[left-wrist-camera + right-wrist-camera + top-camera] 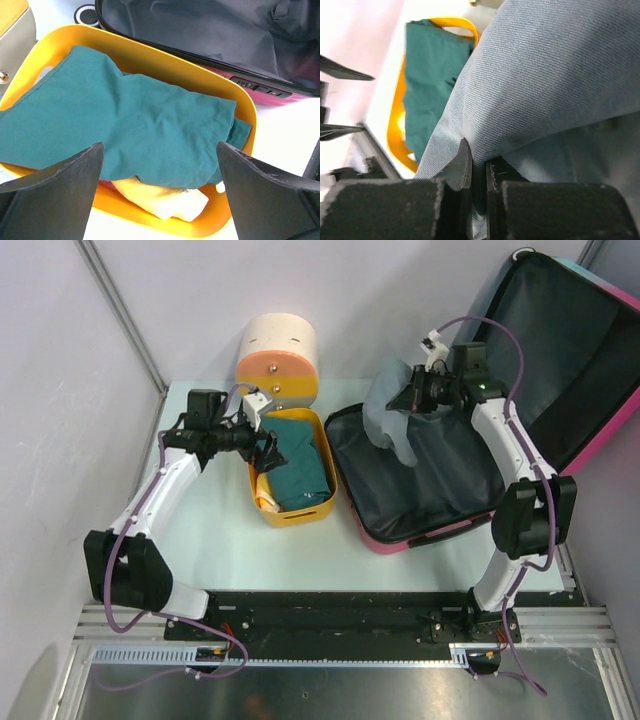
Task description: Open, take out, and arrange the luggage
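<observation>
The luggage [560, 370] lies open at the right, its black lining [430, 485] showing and its pink lid raised at the back. My right gripper [410, 397] is shut on a pale grey-blue cloth [385, 420] and holds it above the case's left edge; the cloth [550, 75] fills the right wrist view. My left gripper [268, 448] is open and empty over the yellow basket [292, 515], just above a teal cloth [130, 125] lying on a pale yellow cloth [165, 197].
A cream-orange-yellow round drawer box [277, 360] stands behind the basket. The case's zip edge [220, 65] lies right beside the basket's rim [165, 60]. Walls close the left and back sides.
</observation>
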Motion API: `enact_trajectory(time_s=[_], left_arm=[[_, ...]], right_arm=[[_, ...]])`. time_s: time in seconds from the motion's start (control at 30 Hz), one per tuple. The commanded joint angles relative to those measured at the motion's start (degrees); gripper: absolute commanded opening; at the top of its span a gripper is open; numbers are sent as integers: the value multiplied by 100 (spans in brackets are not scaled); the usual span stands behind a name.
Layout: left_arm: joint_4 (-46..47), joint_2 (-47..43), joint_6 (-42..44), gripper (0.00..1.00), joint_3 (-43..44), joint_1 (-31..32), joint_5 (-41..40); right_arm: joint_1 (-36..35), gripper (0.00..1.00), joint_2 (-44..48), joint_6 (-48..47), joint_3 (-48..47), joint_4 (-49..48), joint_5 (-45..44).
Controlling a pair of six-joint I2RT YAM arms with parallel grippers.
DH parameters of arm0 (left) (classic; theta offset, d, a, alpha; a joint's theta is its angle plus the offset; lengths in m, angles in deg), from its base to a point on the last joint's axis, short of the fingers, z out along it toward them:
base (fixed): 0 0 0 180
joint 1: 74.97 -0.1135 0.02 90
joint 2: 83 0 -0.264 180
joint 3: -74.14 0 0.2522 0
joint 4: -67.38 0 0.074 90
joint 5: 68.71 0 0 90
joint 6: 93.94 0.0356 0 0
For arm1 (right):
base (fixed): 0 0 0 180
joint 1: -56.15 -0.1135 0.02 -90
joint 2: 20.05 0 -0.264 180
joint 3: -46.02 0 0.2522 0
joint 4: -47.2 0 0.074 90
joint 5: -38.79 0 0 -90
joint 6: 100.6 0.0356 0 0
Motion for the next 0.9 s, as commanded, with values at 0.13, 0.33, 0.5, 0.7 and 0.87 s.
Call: enact_trajectory(time_s=[0.13, 0.33, 0.5, 0.7, 0.87], left_arm=[[57, 242, -883, 98, 355, -545, 546], [92, 286, -1208, 99, 347, -1080, 626], [145, 190, -1569, 99, 294, -1397, 310], [172, -179, -1746, 99, -92, -1696, 292], [216, -548, -1763, 99, -532, -1864, 362]], right_arm=[[-1959, 0, 220, -1971, -1262, 783, -3186], [-3066, 0, -544, -1823, -1859, 1589, -3803], [-3752, 0, -1518, -1402, -2423, 1794, -3796], [-4070, 13, -2530, -603, -3352, 1715, -3391], [-4078, 48, -3049, -118, -3680, 1452, -2593]])
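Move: My right hand already holds the grey-blue garment above the open luggage. The yellow basket is about 24 cm to that hand's left, 13 cm back and some 16 cm below. The luggage's middle sits roughly 6 cm right, 13 cm back and 17 cm down; the toy drawers stand about 27 cm left and 7 cm ahead. From my open left hand, the basket lies about 4 cm right, 3 cm back and 13 cm below. I carry the garment left some 27 cm to the basket with my right hand, easing back about 10 cm and, after a slight rise, sinking to about 12 cm below the start. Its fingers tip further down as it swings counter-clockwise, and they begin to open over the basket. My left hand, wide open, clears out leftward about 10 cm, also turning counter-clockwise. ##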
